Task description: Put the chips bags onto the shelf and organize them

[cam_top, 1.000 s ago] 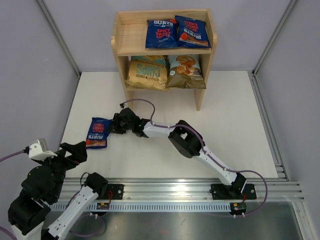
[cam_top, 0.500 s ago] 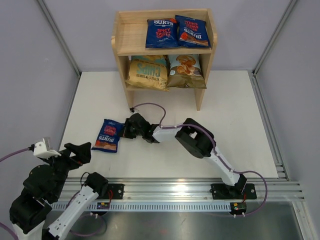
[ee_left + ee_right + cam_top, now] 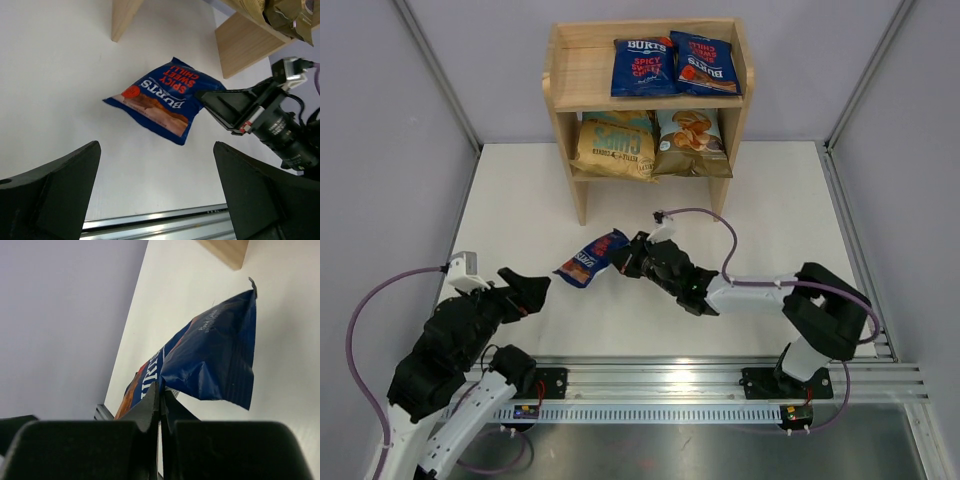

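A dark-blue Burts chips bag [image 3: 586, 262] [image 3: 165, 100] [image 3: 210, 365] hangs tilted well above the table, in front of the shelf's left leg. My right gripper [image 3: 623, 256] [image 3: 161, 392] is shut on its right edge. My left gripper [image 3: 534, 289] [image 3: 156, 145] stands open, to the bag's left, with nothing between its fingers. The wooden shelf [image 3: 582, 75] stands at the back. Two more Burts bags [image 3: 643, 66] [image 3: 706, 62] lie on its top tier. The tan-and-teal bag [image 3: 615, 148] and the cassava bag [image 3: 690, 142] sit on the lower tier.
An aluminium rail [image 3: 670, 385] runs along the near table edge. Grey enclosure walls stand on both sides and behind. The right arm's purple cable [image 3: 705, 214] loops over the table in front of the shelf. The shelf legs [image 3: 122, 17] reach the table near the held bag.
My right gripper closed on the blue bag, lifted it and drew it rightward from the table's left. The right arm folded back to the right. My left arm shifted right and stayed open.
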You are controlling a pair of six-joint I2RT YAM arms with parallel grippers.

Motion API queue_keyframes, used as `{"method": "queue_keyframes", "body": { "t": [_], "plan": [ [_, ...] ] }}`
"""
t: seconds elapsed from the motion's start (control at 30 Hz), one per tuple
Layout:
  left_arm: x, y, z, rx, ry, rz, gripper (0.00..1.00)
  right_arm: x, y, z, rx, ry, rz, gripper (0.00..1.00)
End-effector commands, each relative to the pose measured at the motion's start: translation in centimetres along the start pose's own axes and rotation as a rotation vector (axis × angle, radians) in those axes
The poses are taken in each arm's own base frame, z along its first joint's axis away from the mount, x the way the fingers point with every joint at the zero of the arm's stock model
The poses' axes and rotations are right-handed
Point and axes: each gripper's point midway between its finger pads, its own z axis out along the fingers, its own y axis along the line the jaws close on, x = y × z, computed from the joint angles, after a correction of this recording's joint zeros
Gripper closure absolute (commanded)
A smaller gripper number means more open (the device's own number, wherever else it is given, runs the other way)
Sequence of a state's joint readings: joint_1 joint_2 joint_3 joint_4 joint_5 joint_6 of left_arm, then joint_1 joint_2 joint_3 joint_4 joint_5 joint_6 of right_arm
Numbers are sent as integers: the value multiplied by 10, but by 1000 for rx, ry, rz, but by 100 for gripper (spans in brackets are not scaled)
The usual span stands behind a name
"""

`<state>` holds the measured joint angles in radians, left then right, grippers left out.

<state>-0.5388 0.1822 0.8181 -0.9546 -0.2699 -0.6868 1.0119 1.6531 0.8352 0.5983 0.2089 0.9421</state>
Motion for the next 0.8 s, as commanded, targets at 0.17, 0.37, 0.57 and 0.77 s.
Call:
{"method": "queue_keyframes", "body": {
  "t": [0.17, 0.37, 0.57, 0.77],
  "plan": [
    [26, -63, 53, 186, 131, -416, 1, -88, 17, -79, -29, -339, -67, 100],
    [41, -98, 84, 351, 200, -652, 1, -113, 23, -122, -77, -439, -91, 100],
    [43, -110, 104, 419, 188, -795, 1, -122, 32, -146, -128, -463, -131, 100],
    [39, -150, 105, 522, 222, -837, 1, -126, 32, -156, -130, -478, -158, 100]
  ]
}}
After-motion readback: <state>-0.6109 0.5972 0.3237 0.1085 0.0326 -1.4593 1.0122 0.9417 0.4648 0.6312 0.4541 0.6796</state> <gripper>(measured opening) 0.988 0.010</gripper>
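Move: The blue chips bag hangs in the right hand's closed fingers, its middle some 6 cm to that hand's left and about 2 cm lower. From the left hand, open and empty, the bag is roughly 12 cm ahead, 12 cm to the right and 10 cm below. The shelf's near left foot stands about 27 cm ahead of the left hand, 7 cm right and 22 cm down. The free left spot on the upper shelf is some 25 cm ahead of the right hand, 7 cm left and 21 cm up. The bag, still pinched at its edge, is carried by the right hand about 14 cm to the right and 11 cm up, slightly back, its fingers tipping upward and swinging a little clockwise. The left hand closes in with jaws wide open, going right and forward, first dipping and then rising a little, while rolling its left side down by some 45 degrees; it comes close to the bag's free end, contact not visible. ##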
